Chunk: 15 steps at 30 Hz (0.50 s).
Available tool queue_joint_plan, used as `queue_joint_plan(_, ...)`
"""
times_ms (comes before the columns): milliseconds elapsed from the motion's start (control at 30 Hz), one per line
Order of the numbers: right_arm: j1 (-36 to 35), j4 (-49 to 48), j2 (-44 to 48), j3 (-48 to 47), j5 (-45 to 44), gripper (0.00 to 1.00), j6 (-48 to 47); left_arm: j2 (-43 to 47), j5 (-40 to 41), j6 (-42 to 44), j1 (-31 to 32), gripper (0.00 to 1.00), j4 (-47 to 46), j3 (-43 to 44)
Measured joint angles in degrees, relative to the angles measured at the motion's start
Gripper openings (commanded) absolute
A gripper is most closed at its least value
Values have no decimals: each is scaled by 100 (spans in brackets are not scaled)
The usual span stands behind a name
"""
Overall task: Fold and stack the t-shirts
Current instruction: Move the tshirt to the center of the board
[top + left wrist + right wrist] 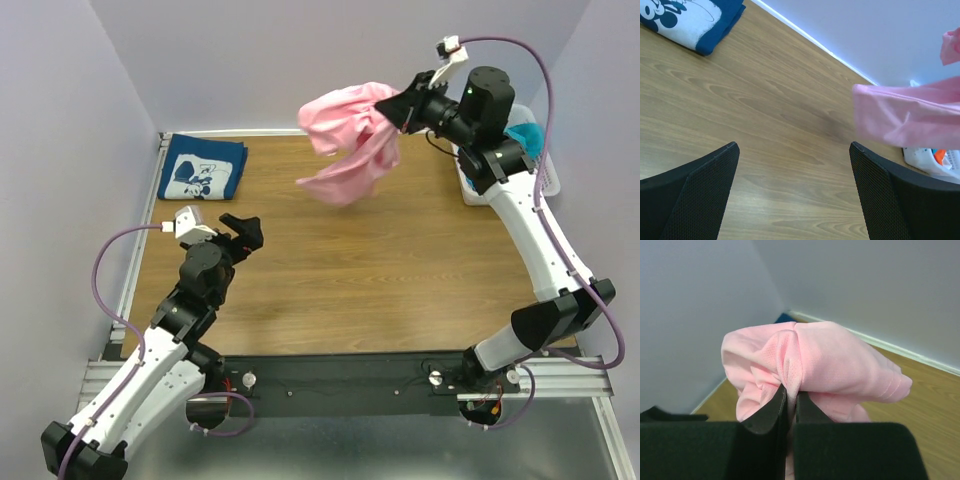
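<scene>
My right gripper (pixel 400 108) is shut on the bunched light pink t-shirt (pixel 350 140) and holds it in the air over the far middle of the table; the cloth is pinched between its fingers in the right wrist view (pixel 810 360). It also shows hanging at the right of the left wrist view (pixel 910 117). The navy blue t-shirt (pixel 204 168) with a white cartoon print lies folded at the far left corner, also seen in the left wrist view (pixel 695 17). My left gripper (pixel 243 230) is open and empty above the left part of the table.
A white basket (pixel 500 165) with teal cloth sits at the far right edge, behind my right arm; its corner shows in the left wrist view (pixel 932 160). Lavender walls close the table at the back and sides. The wooden tabletop (pixel 380 280) stretches between the arms.
</scene>
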State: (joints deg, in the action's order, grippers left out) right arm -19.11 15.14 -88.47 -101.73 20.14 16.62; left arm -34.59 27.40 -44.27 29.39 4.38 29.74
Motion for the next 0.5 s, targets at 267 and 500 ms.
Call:
queue_joint_plan(267, -225, -374, 343, 1196, 105, 69, 256, 46, 0, -446, 0, 98, 702, 94)
queue_joint_plan(500, -197, -155, 586, 4304, -2592, 100, 802, -33, -149, -695, 0, 98, 1176, 46)
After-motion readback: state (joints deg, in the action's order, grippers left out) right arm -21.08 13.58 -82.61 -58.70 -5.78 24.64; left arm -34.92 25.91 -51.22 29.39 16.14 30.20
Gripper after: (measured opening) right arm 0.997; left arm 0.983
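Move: The right hand still pinches the pink t-shirt high up; the board's center lies about 42 cm below it, 6 cm back and 8 cm left. The blue folded t-shirt is some 14 cm ahead and 42 cm left of this hand, the white basket 16 cm ahead and 34 cm right, both about 40 cm lower. From the left hand, the board's center is 8 cm ahead, 18 cm right and 21 cm down. The right hand plunges some 30 cm, tips down and releases the pink t-shirt; left sinks about 4 cm. ##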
